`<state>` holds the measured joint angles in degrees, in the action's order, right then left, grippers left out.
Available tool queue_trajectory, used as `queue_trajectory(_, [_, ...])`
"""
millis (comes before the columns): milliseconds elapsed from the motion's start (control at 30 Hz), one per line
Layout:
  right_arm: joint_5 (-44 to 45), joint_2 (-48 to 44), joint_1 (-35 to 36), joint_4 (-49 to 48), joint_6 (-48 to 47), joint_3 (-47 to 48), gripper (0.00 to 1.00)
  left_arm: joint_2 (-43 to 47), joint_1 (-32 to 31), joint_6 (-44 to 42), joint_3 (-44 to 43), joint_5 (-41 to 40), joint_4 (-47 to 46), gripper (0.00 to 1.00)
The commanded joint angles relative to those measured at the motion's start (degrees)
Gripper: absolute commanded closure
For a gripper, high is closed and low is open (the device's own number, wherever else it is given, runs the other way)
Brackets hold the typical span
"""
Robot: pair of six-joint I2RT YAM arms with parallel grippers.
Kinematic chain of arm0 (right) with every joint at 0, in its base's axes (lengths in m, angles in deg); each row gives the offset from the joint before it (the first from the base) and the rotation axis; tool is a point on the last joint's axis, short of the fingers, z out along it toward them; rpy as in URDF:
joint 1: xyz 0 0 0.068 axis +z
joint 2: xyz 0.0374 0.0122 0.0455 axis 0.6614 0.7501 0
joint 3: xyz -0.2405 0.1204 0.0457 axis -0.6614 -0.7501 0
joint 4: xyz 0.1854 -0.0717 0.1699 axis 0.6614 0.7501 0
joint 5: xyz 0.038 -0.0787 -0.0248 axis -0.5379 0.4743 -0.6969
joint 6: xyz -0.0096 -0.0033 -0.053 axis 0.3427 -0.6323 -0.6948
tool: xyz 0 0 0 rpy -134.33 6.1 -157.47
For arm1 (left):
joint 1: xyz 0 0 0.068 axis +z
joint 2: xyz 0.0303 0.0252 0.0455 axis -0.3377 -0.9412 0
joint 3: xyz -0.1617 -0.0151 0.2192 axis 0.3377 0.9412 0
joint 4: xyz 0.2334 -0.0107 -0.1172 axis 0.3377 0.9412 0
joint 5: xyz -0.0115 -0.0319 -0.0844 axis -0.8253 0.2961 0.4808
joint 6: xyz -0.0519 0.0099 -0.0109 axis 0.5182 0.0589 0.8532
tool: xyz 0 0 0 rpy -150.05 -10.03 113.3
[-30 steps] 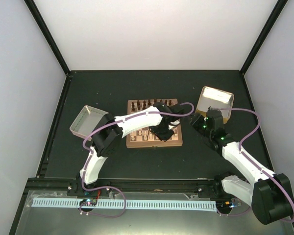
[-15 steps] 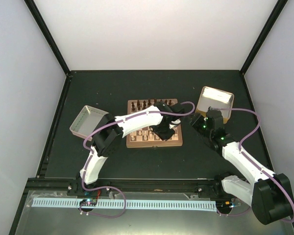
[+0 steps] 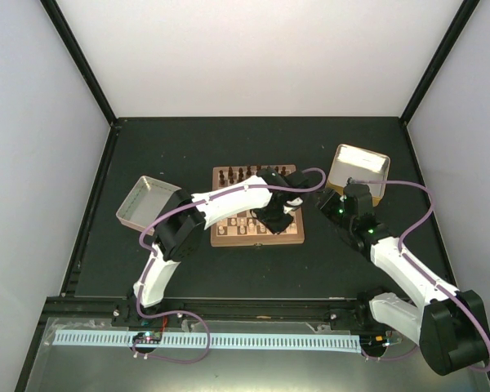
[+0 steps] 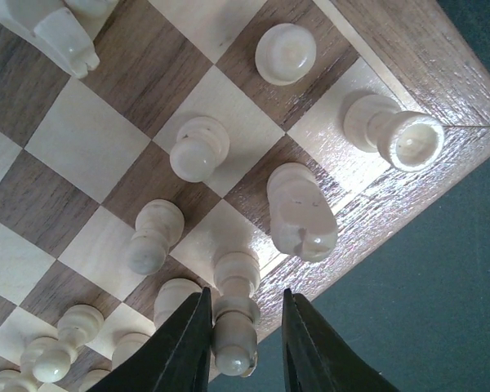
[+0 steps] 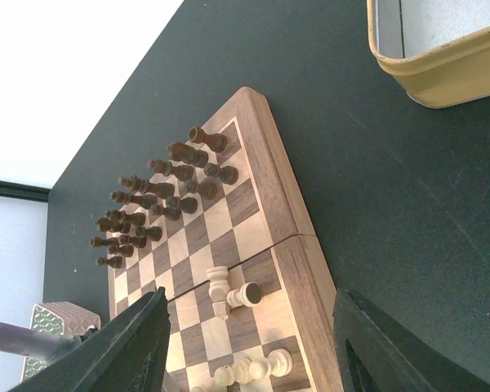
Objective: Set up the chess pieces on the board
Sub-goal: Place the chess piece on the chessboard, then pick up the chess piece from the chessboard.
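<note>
The board (image 3: pixel 257 240) lies mid-table, dark pieces along its far rows and pale chess pieces (image 3: pixel 243 224) along its near rows. My left gripper (image 3: pixel 271 219) is low over the near right corner. In the left wrist view its jaws (image 4: pixel 246 291) stand slightly open around an upright pale piece (image 4: pixel 234 327): the piece touches the left finger, and a gap shows on the right. A knight (image 4: pixel 300 214) and a rook (image 4: pixel 392 131) stand beside it. My right gripper (image 5: pixel 251 296) hangs open and empty above the board's right edge, over two toppled pale pieces (image 5: pixel 229 292).
A grey tray (image 3: pixel 145 202) sits left of the board and a yellow-sided tray (image 3: pixel 359 170) to its back right, also the tray (image 5: pixel 441 49) in the right wrist view. Dark pieces (image 5: pixel 159 196) fill the far rows. White walls frame the dark table.
My left gripper's jaws have parted a little around the pale piece. Neither arm has visibly shifted.
</note>
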<state>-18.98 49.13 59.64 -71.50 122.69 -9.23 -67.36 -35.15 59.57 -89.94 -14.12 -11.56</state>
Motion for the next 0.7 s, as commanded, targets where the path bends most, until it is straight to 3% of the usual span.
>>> queue_trajectory(0, [0.69,-0.94,-0.32,-1.06,0.06,-0.58,0.43,2.3,-0.39,1.35,-1.69,1.44,0.54,0.74])
queue_trajectory(433, [-0.39,-0.61,-0.31,0.28,-1.18,0.84,0.44,7.97,-0.23,2.78,-1.16,1.4,-0.29,0.74])
queue_trajectory(667, [-3.08,0.82,-0.33,1.05,-2.6,2.46,0.44,12.95,0.79,3.77,2.2,0.5,-3.15,0.68])
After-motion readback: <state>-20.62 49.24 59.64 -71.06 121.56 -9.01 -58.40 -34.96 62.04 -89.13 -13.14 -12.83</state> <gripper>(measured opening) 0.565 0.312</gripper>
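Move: The white bishop just set down stands upright between the left gripper's slightly open fingers, its middle about 1 cm below the hand point. The knight stands some 3 cm right of the bishop and level with it, and a pawn about 3 cm ahead of the bishop. The long lying piece still to be placed is roughly 8 cm ahead, 2 cm right and 3 cm below the left hand. From the right hand, the long lying piece is about 5 cm ahead, 9 cm left and 11 cm down. Lift the left gripper nearly straight up off the standing bishop, slowly at first and then faster, about 6 cm in all. Leave the fingers part open so they clear the bishop's head, and as you rise tilt the hand some 10 degrees so the fingertips swing towards the robot's right and a little forward. ##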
